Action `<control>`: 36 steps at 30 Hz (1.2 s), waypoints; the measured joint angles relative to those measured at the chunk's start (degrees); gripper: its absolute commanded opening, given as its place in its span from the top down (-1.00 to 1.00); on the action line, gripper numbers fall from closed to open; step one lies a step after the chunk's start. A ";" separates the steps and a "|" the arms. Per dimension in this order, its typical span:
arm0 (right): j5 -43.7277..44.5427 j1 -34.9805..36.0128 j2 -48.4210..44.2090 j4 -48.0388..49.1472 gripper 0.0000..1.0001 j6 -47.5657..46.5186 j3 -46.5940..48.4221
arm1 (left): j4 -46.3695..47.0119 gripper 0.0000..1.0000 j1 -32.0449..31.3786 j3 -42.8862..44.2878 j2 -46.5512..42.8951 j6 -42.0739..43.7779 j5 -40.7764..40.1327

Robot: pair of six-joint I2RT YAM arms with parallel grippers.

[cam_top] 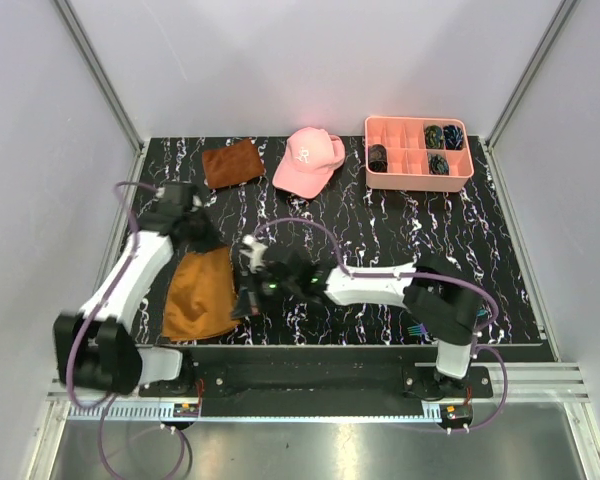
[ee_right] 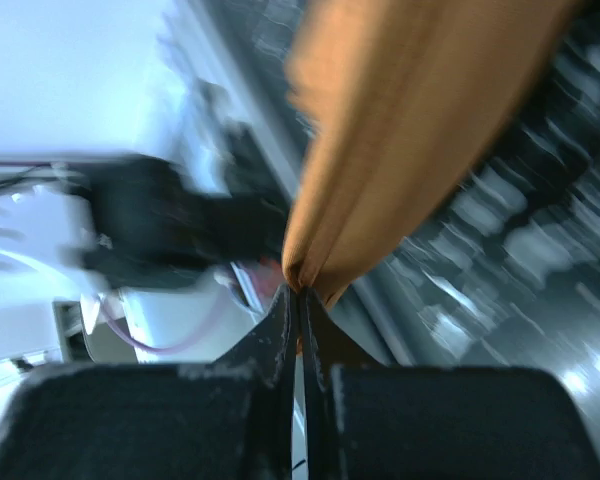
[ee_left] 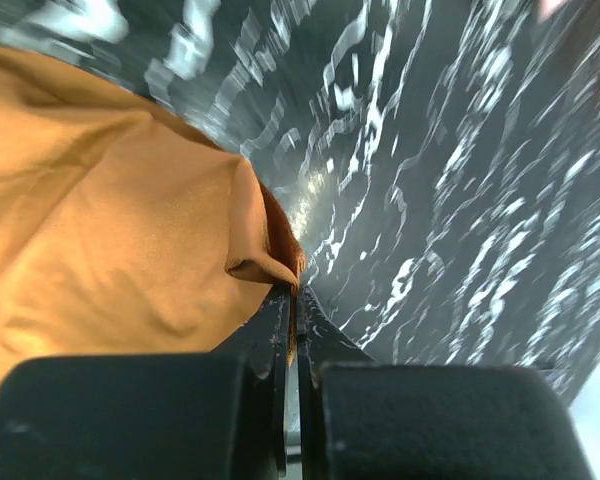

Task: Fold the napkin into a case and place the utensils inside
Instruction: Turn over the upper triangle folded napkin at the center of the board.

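The orange-brown napkin (cam_top: 200, 292) is held up over the table's front left, one flap doubled over. My left gripper (cam_top: 211, 247) is shut on its far right corner; in the left wrist view the cloth (ee_left: 110, 230) spreads left from the pinched fold at the gripper (ee_left: 298, 288). My right gripper (cam_top: 243, 300) is shut on the napkin's right edge, lower down. In the blurred right wrist view the cloth (ee_right: 410, 130) hangs taut from the gripper (ee_right: 300, 290). Thin iridescent utensils (cam_top: 413, 328) lie near the front edge, beside the right arm's base.
A pink cap (cam_top: 308, 160) sits at the back centre. Left of it lies a smaller rust-brown cloth (cam_top: 232, 162). A pink compartment tray (cam_top: 418, 170) with dark items stands at the back right. The right arm stretches across the table's front middle.
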 measured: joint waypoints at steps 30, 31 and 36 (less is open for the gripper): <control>-0.13 -10.25 -9.88 12.76 0.59 4.22 -34.84 | 18.40 -0.06 -21.33 8.20 32.46 -6.99 -3.39; -0.57 -10.19 -10.16 11.54 0.36 4.26 -35.17 | 19.78 -0.19 -21.29 8.87 32.46 -6.99 -3.50; -0.83 -10.21 -14.21 7.08 -0.21 4.98 -35.56 | 22.43 -0.33 -21.24 10.93 29.57 -5.44 -2.10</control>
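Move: Both hands still hold the napkin's right-side corners in the air, the cloth trailing to their left. The left hand's landing spot on the bare board is about 14 cm to its right, 2 cm ahead and 12 cm below; the pink cap is roughly 24 cm beyond that spot and 2 cm right of it, the brown pouch about 24 cm beyond and 17 cm left of it. The right hand's spot is some 14 cm to its right, 1 cm ahead and 11 cm down, with the board's front edge about 1 cm behind it. Both hands swing the held napkin edge right and down together, fast at first and then easing in along the board, about 14 cm sideways and 11 cm down, the left wrist turning some 15 degrees clockwise, until the edge is laid out near the board's middle. Then both sets of fingers open and let go of the corners: the left hand draws off forward towards the cap and up, about 5 cm each way, while the right stays low by its corner, backing only a couple of centimetres. ##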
